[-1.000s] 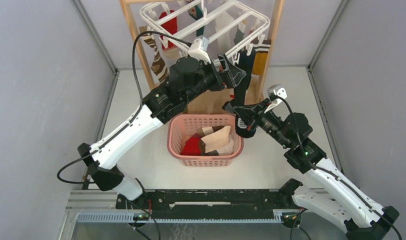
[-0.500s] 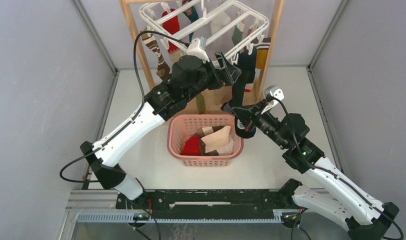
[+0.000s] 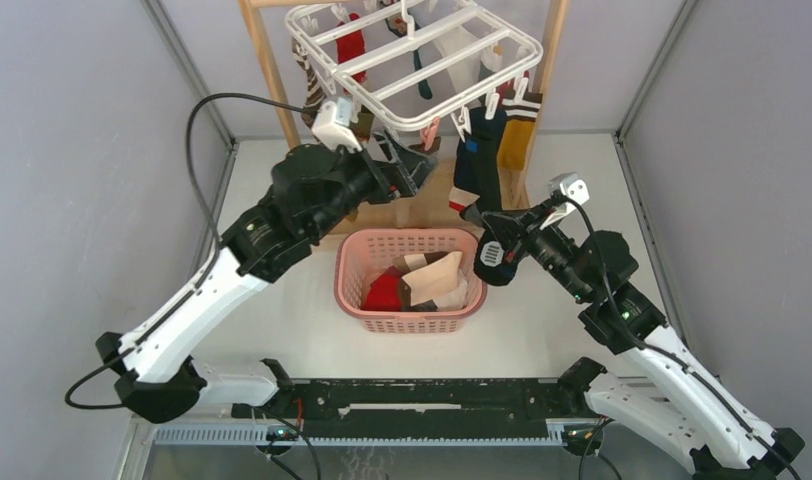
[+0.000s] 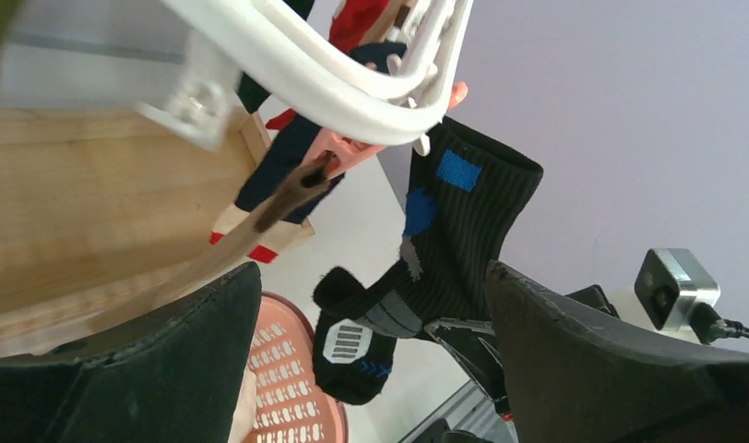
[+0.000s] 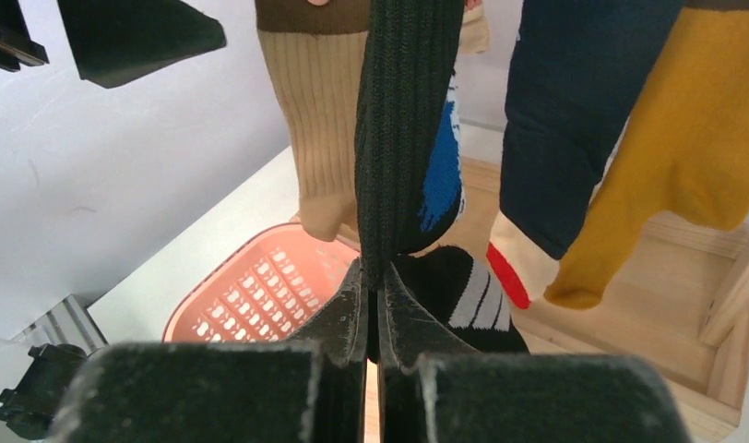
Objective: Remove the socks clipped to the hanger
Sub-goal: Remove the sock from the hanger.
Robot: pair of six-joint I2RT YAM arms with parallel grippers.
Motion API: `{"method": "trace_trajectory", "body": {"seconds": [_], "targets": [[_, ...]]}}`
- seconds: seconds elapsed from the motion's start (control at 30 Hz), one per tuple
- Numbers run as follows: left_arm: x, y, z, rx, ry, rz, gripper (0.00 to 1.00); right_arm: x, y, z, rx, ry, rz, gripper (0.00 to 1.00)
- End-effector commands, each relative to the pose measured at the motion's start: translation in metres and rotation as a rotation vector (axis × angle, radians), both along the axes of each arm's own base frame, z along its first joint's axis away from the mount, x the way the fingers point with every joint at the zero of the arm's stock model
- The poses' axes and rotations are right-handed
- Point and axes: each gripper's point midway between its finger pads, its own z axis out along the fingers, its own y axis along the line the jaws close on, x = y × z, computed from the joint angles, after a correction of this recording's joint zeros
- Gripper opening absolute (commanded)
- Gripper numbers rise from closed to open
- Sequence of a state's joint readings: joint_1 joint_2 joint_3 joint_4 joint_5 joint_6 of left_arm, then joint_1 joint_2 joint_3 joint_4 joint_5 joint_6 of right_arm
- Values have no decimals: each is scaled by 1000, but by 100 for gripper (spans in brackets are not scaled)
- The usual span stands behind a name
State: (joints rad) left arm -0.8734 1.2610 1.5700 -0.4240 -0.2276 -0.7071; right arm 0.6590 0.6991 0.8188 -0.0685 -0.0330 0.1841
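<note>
The white hanger (image 3: 412,62) hangs at the back with several socks clipped under it. A black sock with blue patches (image 3: 470,160) hangs from its front edge, and my right gripper (image 3: 479,215) is shut on that sock's lower leg. In the right wrist view the black sock (image 5: 403,138) runs straight up out of the closed gripper (image 5: 373,286). My left gripper (image 3: 407,170) is open just below the hanger's front left. Between its fingers (image 4: 168,369) I see the black sock (image 4: 463,231), a pink clip (image 4: 352,157) and the hanger (image 4: 352,92); it holds nothing.
A pink basket (image 3: 352,290) with loose socks inside sits between the arms. Wooden rack posts (image 3: 267,70) stand beside the hanger. Navy (image 5: 574,120), yellow (image 5: 684,138) and beige (image 5: 315,120) socks hang close around the black one. Grey walls enclose both sides.
My left arm has drawn back to the left, off the hanger's front right corner. The hanger has swung and the black sock now hangs in plain view. The right gripper has kept hold.
</note>
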Motion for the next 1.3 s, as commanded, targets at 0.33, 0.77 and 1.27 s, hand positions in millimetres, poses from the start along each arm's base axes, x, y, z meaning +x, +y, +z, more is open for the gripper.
{"method": "trace_trajectory", "body": {"seconds": [0.33,0.77,1.27], "targets": [[7,39,9,-1,-48,71,93,-34,16,41,53,-99,146,0],[-13,81,-3,28,-59,133,94,-41,64,50,-14,-117,205,0],[-55,156,-40,83,-42,252,95,-52,162,64,-99,-141,331,0]]}}
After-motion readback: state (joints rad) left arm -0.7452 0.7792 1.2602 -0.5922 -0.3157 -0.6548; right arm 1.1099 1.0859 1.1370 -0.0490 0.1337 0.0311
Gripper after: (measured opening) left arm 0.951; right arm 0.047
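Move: The right hand already holds the black sock shut in its fingers; the white clip still gripping the cuff is about 17 cm above, 7 cm ahead and 2 cm left of it. The basket is some 25 cm below, 8 cm left and 2 cm back; the navy sock hangs 8 cm ahead, 1 cm right and 5 cm up. For the open, empty left hand, the white clip is about 4 cm ahead, 7 cm right and 8 cm up. Keeping its pinch on the still-clipped black sock, the right hand drags it left across the basket, starting slowly, some 14 cm in all, drawing back and rising a few centimetres while turning about 15 degrees counter-clockwise. The left hand, wide open and empty, clears out left, pausing briefly, then moving faster left, back and slightly down, away from the white clip. ##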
